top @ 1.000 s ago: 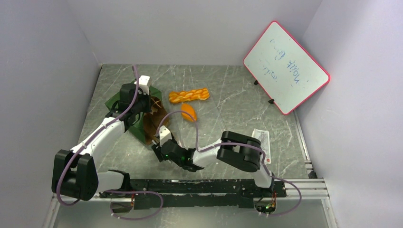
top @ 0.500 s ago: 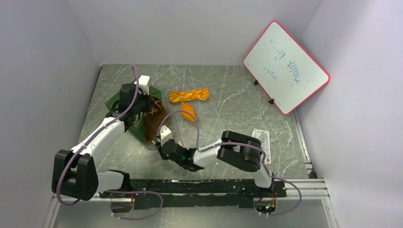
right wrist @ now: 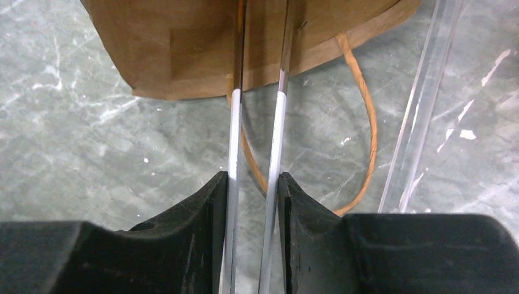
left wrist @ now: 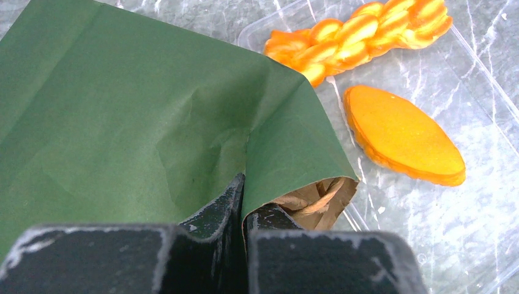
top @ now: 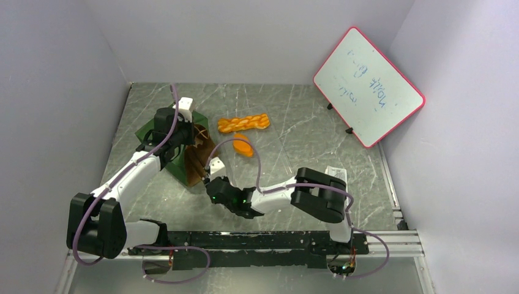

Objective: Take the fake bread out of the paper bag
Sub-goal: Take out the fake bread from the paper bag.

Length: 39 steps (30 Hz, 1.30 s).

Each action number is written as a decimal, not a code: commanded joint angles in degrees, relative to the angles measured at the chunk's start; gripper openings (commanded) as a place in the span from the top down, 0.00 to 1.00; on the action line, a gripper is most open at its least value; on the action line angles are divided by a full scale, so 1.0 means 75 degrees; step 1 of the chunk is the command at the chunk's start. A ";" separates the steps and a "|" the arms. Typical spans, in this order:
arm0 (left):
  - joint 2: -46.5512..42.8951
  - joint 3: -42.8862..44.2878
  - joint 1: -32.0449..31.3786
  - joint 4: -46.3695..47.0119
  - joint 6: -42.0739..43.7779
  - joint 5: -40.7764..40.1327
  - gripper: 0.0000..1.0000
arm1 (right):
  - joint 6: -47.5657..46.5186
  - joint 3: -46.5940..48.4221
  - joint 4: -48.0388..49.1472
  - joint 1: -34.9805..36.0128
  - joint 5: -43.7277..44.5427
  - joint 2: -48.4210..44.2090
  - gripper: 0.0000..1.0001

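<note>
The paper bag [top: 178, 165] lies on its side at the left, dark green outside [left wrist: 122, 110], brown inside [right wrist: 183, 43]. My left gripper [left wrist: 245, 195] is shut on the bag's upper edge at the mouth. My right gripper [right wrist: 254, 184] is shut on metal tongs [right wrist: 278, 122], whose two arms are squeezed close and reach into the bag's mouth. What the tongs' tips touch inside is hidden. Two pieces of fake bread lie outside the bag: a braided loaf [top: 243, 123] [left wrist: 355, 37] and an oval roll [top: 243, 146] [left wrist: 404, 135].
The loaf and roll rest on a clear plastic tray [left wrist: 483, 79], its edge [right wrist: 422, 104] just right of the tongs. A tan loop handle [right wrist: 367, 122] lies on the table under the tongs. A red-framed whiteboard [top: 367, 86] leans at the back right. A white packet [top: 338, 180] lies right.
My right gripper has closed on the tongs and squeezed their arms together, and has moved a little up and to the right. The left gripper still holds the bag's edge.
</note>
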 commanded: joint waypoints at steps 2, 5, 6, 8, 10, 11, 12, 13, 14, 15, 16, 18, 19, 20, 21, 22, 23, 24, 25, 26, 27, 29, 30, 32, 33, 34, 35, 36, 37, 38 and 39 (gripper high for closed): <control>-0.0120 0.0040 0.0062 0.0187 -0.0134 0.0009 0.93 | 0.0475 0.0639 -0.0800 -0.0013 0.0399 -0.0288 0.64; -0.0110 0.0075 0.0062 0.0170 -0.0145 0.0074 0.93 | 0.0519 0.1082 -0.1113 -0.0050 0.0395 -0.0128 0.62; -0.0102 0.0086 0.0062 0.0158 -0.0147 0.0107 0.93 | 0.0550 0.1255 -0.1241 -0.0071 0.0403 -0.0035 0.61; -0.0077 0.0116 0.0062 0.0134 -0.0130 0.0142 0.93 | 0.0668 0.1621 -0.1606 -0.0150 0.0444 0.0144 0.58; -0.0074 0.0139 0.0064 0.0120 -0.0128 0.0187 0.93 | 0.0782 0.1871 -0.1819 -0.0221 0.0408 0.0244 0.57; -0.0082 0.0144 0.0065 0.0124 -0.0124 0.0197 0.93 | 0.0802 0.1932 -0.1825 -0.0241 0.0401 0.0270 0.56; -0.0086 0.0155 0.0063 0.0128 -0.0124 0.0209 0.93 | 0.0825 0.1997 -0.1849 -0.0269 0.0403 0.0314 0.55; -0.0085 0.0152 0.0062 0.0118 -0.0122 0.0221 0.93 | 0.0842 0.2102 -0.1893 -0.0293 0.0418 0.0379 0.54; -0.0085 0.0166 0.0062 0.0122 -0.0122 0.0234 0.93 | 0.0857 0.2224 -0.1976 -0.0307 0.0453 0.0438 0.53; -0.0095 0.0166 0.0062 0.0123 -0.0122 0.0246 0.93 | 0.0875 0.2335 -0.2067 -0.0330 0.0481 0.0565 0.53; -0.0097 0.0168 0.0062 0.0128 -0.0126 0.0253 0.93 | 0.0876 0.2444 -0.2135 -0.0344 0.0501 0.0722 0.52; -0.0108 0.0162 0.0062 0.0145 -0.0137 0.0286 0.93 | 0.0882 0.2619 -0.2190 -0.0369 0.0514 0.0917 0.52; -0.0109 0.0145 0.0062 0.0146 -0.0135 0.0305 0.93 | 0.0878 0.2707 -0.2218 -0.0372 0.0541 0.0999 0.51; -0.0117 0.0140 0.0061 0.0152 -0.0143 0.0326 0.93 | 0.0860 0.2775 -0.2233 -0.0382 0.0592 0.1071 0.51; -0.0120 0.0137 0.0062 0.0153 -0.0145 0.0341 0.93 | 0.0836 0.2826 -0.2210 -0.0385 0.0624 0.1129 0.51; -0.0129 0.0112 0.0068 0.0165 -0.0145 0.0344 0.93 | 0.0811 0.2879 -0.2183 -0.0402 0.0675 0.1200 0.51; -0.0135 0.0112 0.0063 0.0165 -0.0154 0.0350 0.93 | 0.0798 0.2930 -0.2172 -0.0415 0.0737 0.1254 0.51; -0.0143 0.0105 0.0062 0.0174 -0.0146 0.0357 0.93 | 0.0805 0.2965 -0.2125 -0.0442 0.0788 0.1310 0.51; -0.0144 0.0103 0.0062 0.0172 -0.0145 0.0369 0.93 | 0.0806 0.2959 -0.2042 -0.0475 0.0806 0.1335 0.51; -0.0138 0.0094 0.0062 0.0179 -0.0145 0.0365 0.93 | 0.0812 0.2957 -0.1983 -0.0532 0.0827 0.1348 0.51; -0.0133 0.0097 0.0062 0.0183 -0.0147 0.0373 0.93 | 0.0833 0.2972 -0.1939 -0.0581 0.0831 0.1360 0.52; -0.0121 0.0082 0.0062 0.0197 -0.0157 0.0393 0.93 | 0.0847 0.3016 -0.1887 -0.0660 0.0782 0.1397 0.52; -0.0120 0.0077 0.0062 0.0206 -0.0157 0.0389 0.93 | 0.0848 0.3079 -0.1921 -0.0695 0.0757 0.1432 0.52; -0.0120 0.0083 0.0062 0.0181 -0.0147 0.0390 0.93 | 0.0813 0.3170 -0.2022 -0.0699 0.0633 0.1476 0.47; -0.0126 0.0081 0.0062 0.0167 -0.0140 0.0384 0.93 | 0.0779 0.3145 -0.2033 -0.0687 0.0624 0.1436 0.43; -0.0137 0.0076 0.0062 0.0155 -0.0134 0.0379 0.93 | 0.0727 0.3064 -0.1970 -0.0647 0.0589 0.1385 0.40; -0.0143 0.0061 0.0062 0.0158 -0.0123 0.0345 0.93 | 0.0646 0.2982 -0.1896 -0.0594 0.0546 0.1337 0.36; -0.0145 0.0051 0.0062 0.0167 -0.0124 0.0340 0.93 | 0.0626 0.2941 -0.1881 -0.0561 0.0525 0.1330 0.31; -0.0135 0.0049 0.0062 0.0178 -0.0129 0.0348 0.93 | 0.0625 0.2959 -0.1932 -0.0535 0.0474 0.1355 0.28; -0.0122 0.0061 0.0062 0.0186 -0.0142 0.0368 0.93 | 0.0649 0.2978 -0.1997 -0.0521 0.0419 0.1398 0.28; -0.0110 0.0072 0.0062 0.0179 -0.0145 0.0369 0.93 | 0.0669 0.2965 -0.2014 -0.0520 0.0402 0.1418 0.28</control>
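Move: From the right hand, holding the tongs, the bread still inside the bag lies about 11 cm ahead, 12 cm left and slightly below. The bag's mouth is some 8 cm ahead and 2 cm left; the oval bread lies about 10 cm ahead and 12 cm right, the braided bread 18 cm ahead and 12 cm right. The left hand keeps pinching the bag; the bread inside lies roughly 5 cm back, 4 cm left and 12 cm below it. Right hand carries the tongs up, then down, about 7 cm forward and left, deeper into the bag, fingers opening. ##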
